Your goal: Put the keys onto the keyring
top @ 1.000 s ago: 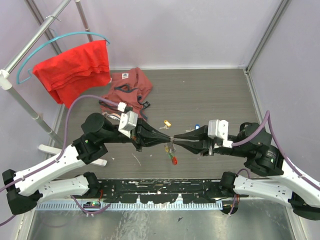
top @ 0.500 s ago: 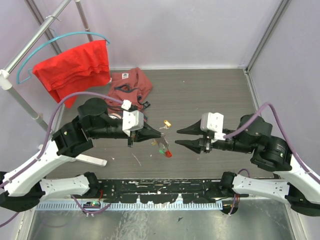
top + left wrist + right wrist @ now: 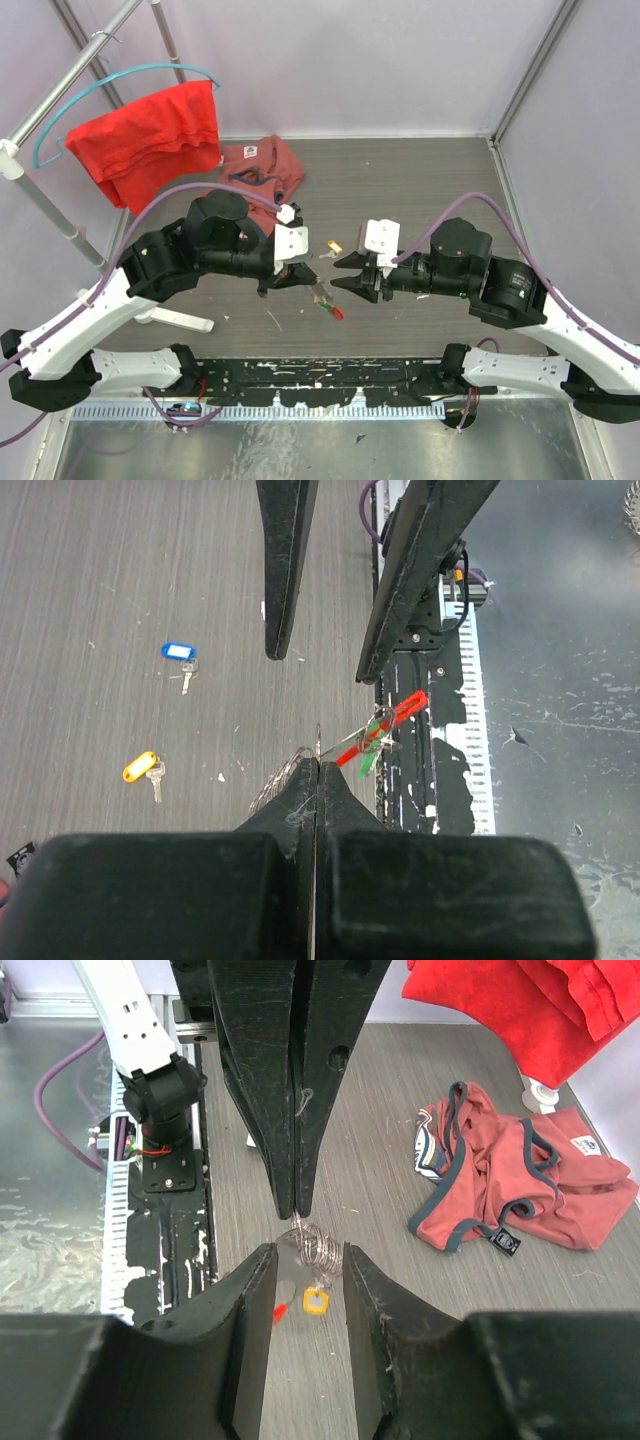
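Note:
My left gripper (image 3: 318, 764) is shut on the keyring (image 3: 283, 777), a thin silvery coil. From the coil hang a red tag (image 3: 398, 718) and a green-headed key (image 3: 368, 760). In the top view the left gripper (image 3: 316, 281) holds the ring above the table, with the red tag (image 3: 336, 311) dangling below it. My right gripper (image 3: 306, 1260) is open, and the keyring (image 3: 322, 1250) lies just beyond its fingertips, close to the right one. A blue key (image 3: 178, 652) and a yellow key (image 3: 142, 767) lie loose on the table.
A salmon garment (image 3: 255, 170) lies on the table behind the left arm. A red cloth (image 3: 150, 135) hangs on a teal hanger from a rack (image 3: 40, 215) at the far left. The black base rail (image 3: 320, 375) runs along the near edge.
The right gripper let go of the ring, opened and drew back, then came in again with its jaws just short of the coil. The left gripper stayed shut on the ring and shifted slightly.

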Controlling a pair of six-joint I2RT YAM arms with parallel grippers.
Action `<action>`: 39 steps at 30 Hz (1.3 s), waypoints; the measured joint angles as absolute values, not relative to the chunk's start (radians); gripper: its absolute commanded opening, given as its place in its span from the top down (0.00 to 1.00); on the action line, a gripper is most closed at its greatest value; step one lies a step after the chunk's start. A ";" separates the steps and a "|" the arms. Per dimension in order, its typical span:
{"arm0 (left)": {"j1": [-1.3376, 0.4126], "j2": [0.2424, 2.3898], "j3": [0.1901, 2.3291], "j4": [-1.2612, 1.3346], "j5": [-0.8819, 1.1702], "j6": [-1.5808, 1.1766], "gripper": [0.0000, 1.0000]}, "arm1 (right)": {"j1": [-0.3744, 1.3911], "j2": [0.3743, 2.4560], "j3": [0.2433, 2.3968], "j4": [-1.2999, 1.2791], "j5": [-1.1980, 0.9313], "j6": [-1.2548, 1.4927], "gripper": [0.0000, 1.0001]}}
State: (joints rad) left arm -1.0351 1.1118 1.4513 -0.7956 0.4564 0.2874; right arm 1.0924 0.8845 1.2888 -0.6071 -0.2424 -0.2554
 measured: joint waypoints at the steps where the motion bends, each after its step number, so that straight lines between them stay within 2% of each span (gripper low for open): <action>1: -1.037 1.112 1.453 -0.799 0.456 0.288 1.00 | 1.092 0.884 1.287 -0.603 -0.244 -0.255 0.62; 23: -1.059 1.104 1.454 -0.809 0.471 0.300 1.00 | 1.092 0.950 1.279 -0.575 -0.303 -0.237 0.70; 35: -1.061 1.092 1.454 -0.813 0.467 0.310 1.00 | 1.092 0.977 1.279 -0.577 -0.332 -0.237 0.84; 39: -1.061 1.080 1.454 -0.812 0.456 0.314 1.00 | 1.092 0.981 1.279 -0.580 -0.335 -0.238 0.99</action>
State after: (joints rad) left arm -1.0611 1.0801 1.4536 -0.8116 0.4557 0.3141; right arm 1.0924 0.9806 1.2785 -0.5797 -0.3351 -0.2382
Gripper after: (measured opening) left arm 0.005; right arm 0.107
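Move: The keyring bunch hangs from the left hand's shut fingertips, right at that hand's point. From the open right hand the held part lies about 3 cm left and 3 cm below, level fore and aft; the bunch's red tool dangles some 4 cm back and 8 cm below, neither left nor right. On the table, roughly 35 cm under the right hand, the yellow-tag key lies about 17 cm ahead, the blue-tag key some 16 cm ahead and 14 cm right. Tip to tip with the left fingers, the right fingers close onto the keyring part held there, most of their closing coming late, after the right hand has slid about 3 cm left and sunk some 2.5 cm, its wrist turning slightly. The left hand keeps its pinch and eases the bunch back by about 1 cm. ##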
